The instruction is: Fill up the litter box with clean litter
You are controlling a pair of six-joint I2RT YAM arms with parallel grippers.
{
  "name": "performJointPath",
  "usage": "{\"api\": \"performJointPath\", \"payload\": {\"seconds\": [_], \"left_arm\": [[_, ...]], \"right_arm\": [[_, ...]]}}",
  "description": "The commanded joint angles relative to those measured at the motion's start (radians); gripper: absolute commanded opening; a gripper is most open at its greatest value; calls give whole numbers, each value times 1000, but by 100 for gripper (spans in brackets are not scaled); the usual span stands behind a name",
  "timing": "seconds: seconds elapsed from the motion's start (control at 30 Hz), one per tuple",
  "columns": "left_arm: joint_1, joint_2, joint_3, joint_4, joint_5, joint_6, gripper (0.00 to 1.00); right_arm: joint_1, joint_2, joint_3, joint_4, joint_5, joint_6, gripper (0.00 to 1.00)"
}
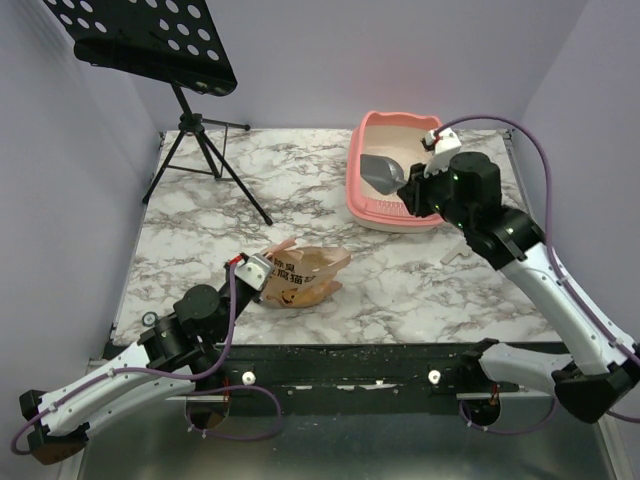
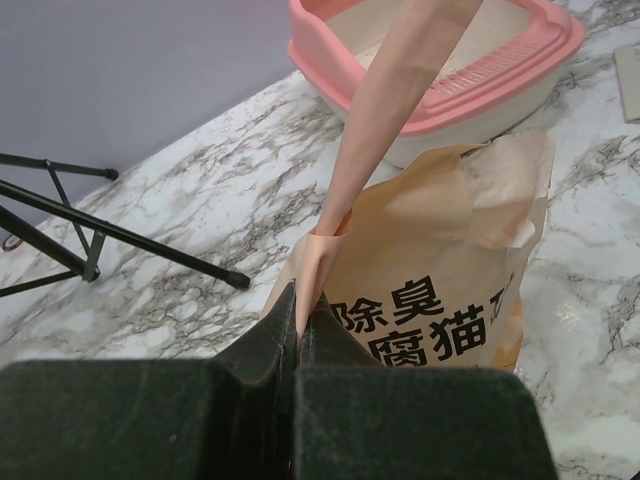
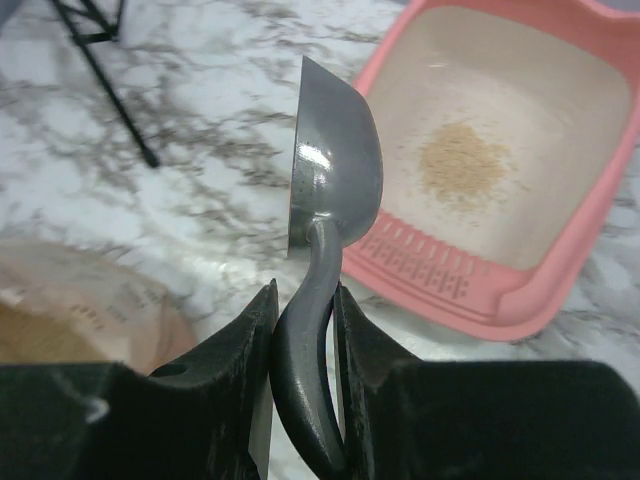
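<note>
The pink litter box (image 1: pixel 372 205) (image 3: pixel 560 290) (image 2: pixel 560 40) stands at the back right of the table. A small pile of clean litter (image 3: pixel 464 163) lies on its pale floor. My right gripper (image 1: pixel 412 192) (image 3: pixel 305 300) is shut on the handle of a grey metal scoop (image 3: pixel 335 170) (image 1: pixel 380 172), held on its side over the box's near left rim. The orange-tan litter bag (image 1: pixel 300 275) (image 2: pixel 440 290) lies in the middle of the table. My left gripper (image 1: pixel 258 270) (image 2: pixel 297 315) is shut on a pale pink flap of the bag (image 2: pixel 385 120).
A black tripod music stand (image 1: pixel 205 150) occupies the back left, its legs (image 2: pixel 120 235) reaching onto the marble. A small white object (image 1: pixel 458 257) lies to the right of the bag. Purple walls close in both sides.
</note>
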Motion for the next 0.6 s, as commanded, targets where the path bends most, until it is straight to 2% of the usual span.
{"api": "performJointPath", "payload": {"seconds": [0.0, 0.1, 0.23, 0.57], "left_arm": [[5, 7, 25, 47, 29, -7, 0], [5, 11, 25, 44, 30, -7, 0], [5, 8, 26, 44, 26, -4, 0], [7, 10, 29, 38, 24, -2, 0]], "right_arm": [[7, -95, 3, -134, -362, 93, 1], [7, -132, 21, -212, -512, 70, 1], [9, -161, 37, -292, -629, 26, 1], [25, -226, 60, -343, -649, -54, 1]]}}
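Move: From the right gripper, which holds the scoop, the litter bag's middle lies about 17 cm back, 27 cm to the left and some 17 cm lower. The litter box stands low ahead, its middle about 16 cm farther out and 4 cm left; the stand's near foot is about 40 cm left, 2 cm farther out, on the table. For the left gripper, already pinching the bag's rim, the bag's middle is about 11 cm right, 5 cm ahead and 10 cm below. Draw the right gripper back from the litter box towards the open bag, about 14 cm and slightly left, nearly level and easing off late, keeping hold of the scoop's handle. Swing the wrist some 30 degrees counter-clockwise as you go, dipping it a little, so the blade points left at the bag's mouth. Hold the left gripper still, pinching the bag's rim. ##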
